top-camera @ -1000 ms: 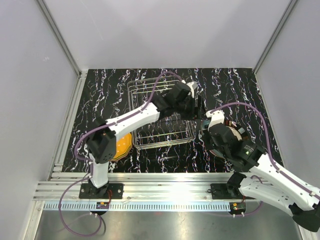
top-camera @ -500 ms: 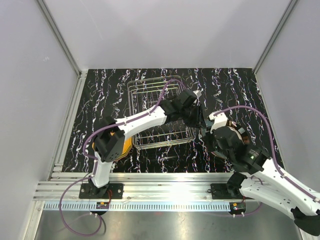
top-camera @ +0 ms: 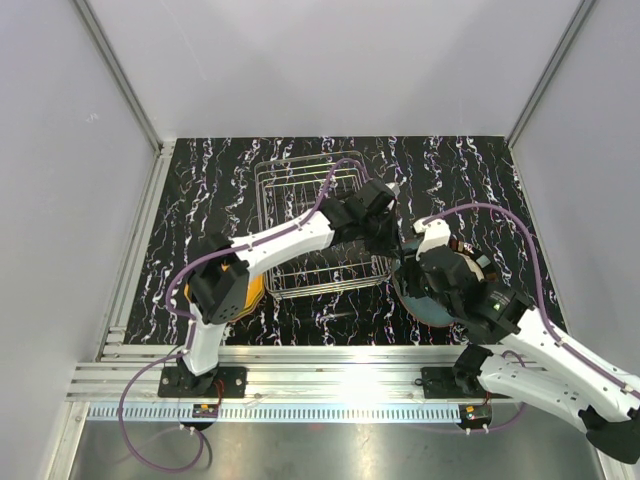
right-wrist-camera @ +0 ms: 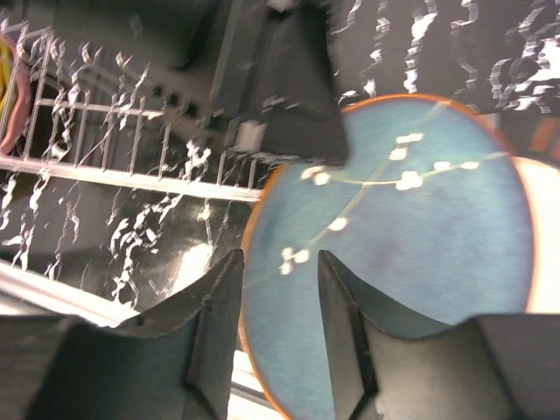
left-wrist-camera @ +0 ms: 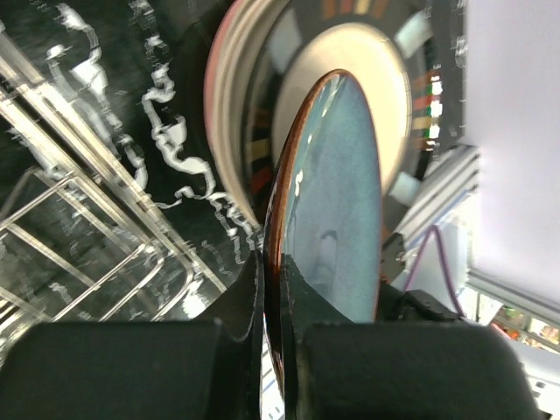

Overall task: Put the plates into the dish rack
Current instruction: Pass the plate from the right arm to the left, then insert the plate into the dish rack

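Observation:
A light blue plate (left-wrist-camera: 337,201) with a brown rim stands on edge just right of the dish rack (top-camera: 310,215). My left gripper (left-wrist-camera: 276,271) is shut on its rim, reaching across the rack (left-wrist-camera: 87,245). My right gripper (right-wrist-camera: 280,280) is open, its fingers (right-wrist-camera: 219,324) spread in front of the plate, with the blue face showing in the gap. From above, the blue plate (top-camera: 420,305) shows below both grippers (top-camera: 392,238) (top-camera: 412,268). More plates (left-wrist-camera: 254,105) lie stacked behind it, pink, cream and black.
An orange scalloped plate (top-camera: 248,290) lies left of the rack, partly under my left arm. Yellow and pink plates (right-wrist-camera: 9,87) show at the rack's (right-wrist-camera: 105,122) left side. The stack (top-camera: 470,262) sits under my right arm. Aluminium rails (top-camera: 330,365) line the near edge.
My left gripper has closed on the blue plate's rim. My right gripper has opened off the plate, and the plate's blue face now shows below it.

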`<state>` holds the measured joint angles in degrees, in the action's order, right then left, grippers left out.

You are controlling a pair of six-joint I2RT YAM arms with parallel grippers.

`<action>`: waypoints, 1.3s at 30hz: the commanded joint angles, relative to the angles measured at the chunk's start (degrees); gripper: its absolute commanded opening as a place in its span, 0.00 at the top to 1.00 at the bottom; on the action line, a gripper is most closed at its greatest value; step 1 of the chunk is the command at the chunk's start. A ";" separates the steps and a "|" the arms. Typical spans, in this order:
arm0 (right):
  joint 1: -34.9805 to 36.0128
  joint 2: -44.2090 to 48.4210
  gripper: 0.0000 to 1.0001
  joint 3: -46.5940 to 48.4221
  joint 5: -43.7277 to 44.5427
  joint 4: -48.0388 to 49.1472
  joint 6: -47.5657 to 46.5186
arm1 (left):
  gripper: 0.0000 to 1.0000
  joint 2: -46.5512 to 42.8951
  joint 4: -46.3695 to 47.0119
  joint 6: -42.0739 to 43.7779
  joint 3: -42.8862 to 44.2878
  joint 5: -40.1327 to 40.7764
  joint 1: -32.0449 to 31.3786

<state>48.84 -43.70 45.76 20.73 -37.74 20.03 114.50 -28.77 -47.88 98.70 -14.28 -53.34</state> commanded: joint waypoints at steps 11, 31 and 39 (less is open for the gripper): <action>6.79 -5.51 0.45 6.45 12.04 -2.79 4.84 | 1.00 -3.32 -0.49 1.21 9.93 -0.84 2.10; 14.00 -3.05 0.33 8.64 18.82 -0.50 6.95 | 1.00 -24.75 -16.75 19.13 14.07 22.27 10.09; 13.92 -6.31 0.33 9.09 19.96 2.05 7.39 | 1.00 -36.96 -21.66 25.81 9.68 35.89 12.56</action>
<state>62.26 -49.58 53.08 37.21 -38.63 26.81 82.70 -54.04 -24.99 107.61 13.87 -40.53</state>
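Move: The left hand has the blue plate shut in its fingers. The dish rack's middle lies about 17 cm to its left, 7 cm farther out and 12 cm below; the patterned plate sits some 19 cm to its right, 3 cm nearer, and the yellow plates 41 cm left and 8 cm nearer, both 15 cm below. From the right hand, half open already, the blue plate's middle is level ahead, about 6 cm to the right and 6 cm lower. Forward and slightly up at first, then quickly left and up, the left hand carries the blue plate away from the right hand to above the rack, about 24 cm left and 22 cm up in all. Its grip on the rim stays shut while the wrist turns some 45 degrees, swinging the fingers from rightward towards forward. The right hand opens wider and ends slightly up and left. ##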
